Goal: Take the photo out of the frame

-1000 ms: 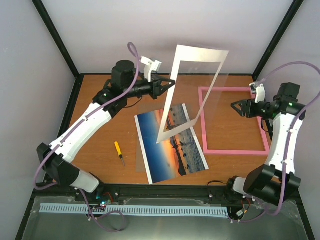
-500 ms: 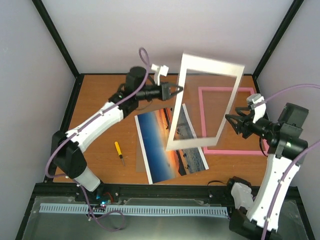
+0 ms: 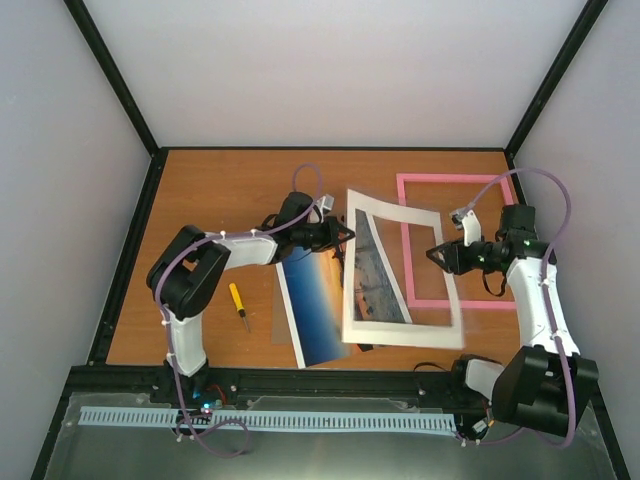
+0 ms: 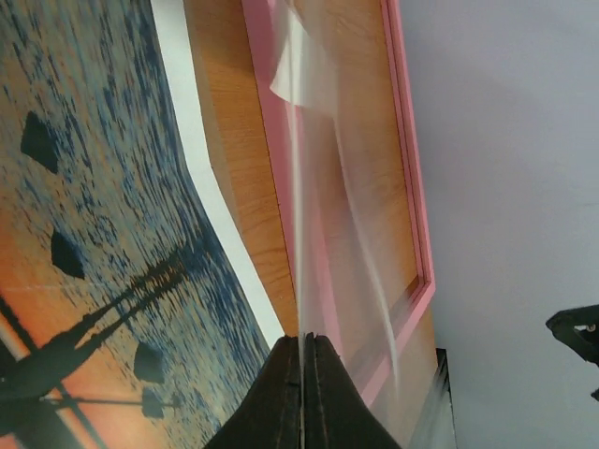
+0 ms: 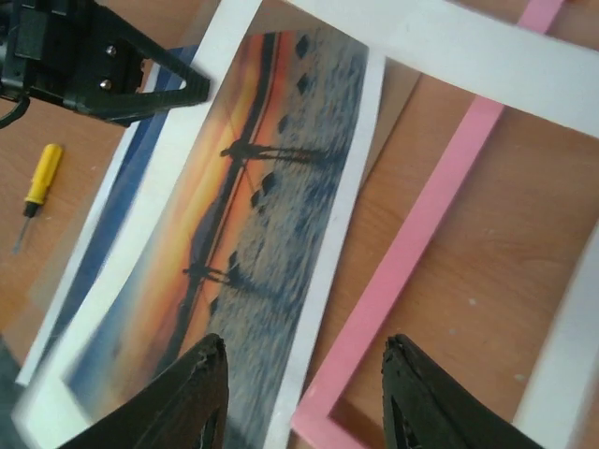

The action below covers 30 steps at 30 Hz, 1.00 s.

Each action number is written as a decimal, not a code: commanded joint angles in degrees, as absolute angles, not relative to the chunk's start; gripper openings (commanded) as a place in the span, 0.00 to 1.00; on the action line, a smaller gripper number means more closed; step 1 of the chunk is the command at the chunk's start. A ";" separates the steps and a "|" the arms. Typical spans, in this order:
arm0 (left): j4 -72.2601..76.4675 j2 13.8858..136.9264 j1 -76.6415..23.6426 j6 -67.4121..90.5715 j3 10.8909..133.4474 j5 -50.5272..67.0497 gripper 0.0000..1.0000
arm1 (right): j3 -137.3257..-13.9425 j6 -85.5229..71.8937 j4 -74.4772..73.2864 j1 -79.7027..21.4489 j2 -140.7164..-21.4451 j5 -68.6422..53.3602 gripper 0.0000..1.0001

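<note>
The photo (image 3: 318, 305), an orange-and-blue sunset print, lies flat on the table, out of the frame (image 3: 487, 302). The thin pink frame lies to its right. My left gripper (image 3: 345, 237) is shut on the left edge of a white mat (image 3: 400, 330), which slants low over the photo and the frame's left rail. In the left wrist view the shut fingers (image 4: 301, 339) pinch that mat edge-on, with the photo (image 4: 94, 215) and the frame (image 4: 412, 187) beyond. My right gripper (image 3: 433, 254) hovers open at the mat's right side. Below its jaws (image 5: 303, 342) are the photo (image 5: 253, 206) and the frame (image 5: 412, 271).
A yellow-handled screwdriver (image 3: 238, 303) lies left of the photo and also appears as the screwdriver (image 5: 37, 182) in the right wrist view. A greyish clear sheet (image 3: 279, 315) sticks out from under the photo's left side. Black enclosure rails border the table.
The left arm has swung the mat down from upright to a low slant over the photo and frame. The right gripper has moved left toward the mat, its jaws a little narrower.
</note>
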<state>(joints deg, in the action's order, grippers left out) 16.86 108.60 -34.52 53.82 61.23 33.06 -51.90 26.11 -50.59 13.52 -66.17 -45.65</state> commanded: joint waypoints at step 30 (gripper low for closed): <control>-5.99 88.22 -27.24 37.10 51.79 10.13 0.63 | -50.62 21.78 -37.51 -1.59 -77.74 -28.16 0.44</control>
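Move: The left hand still pinches the white mat by its left edge, the mat's middle lying about 12 cm to the right and 8 cm back. The photo it is being laid over has its middle some 13 cm back, 3 cm left and 4 cm below; the pink frame is about 26 cm right, 1 cm back. From the empty right hand, the mat's middle is roughly 5 cm left, 3 cm back and 8 cm below. Left hand carries the mat 4 cm forward and down, opens, withdraws leftward; open right hand sinks about 7 cm. ##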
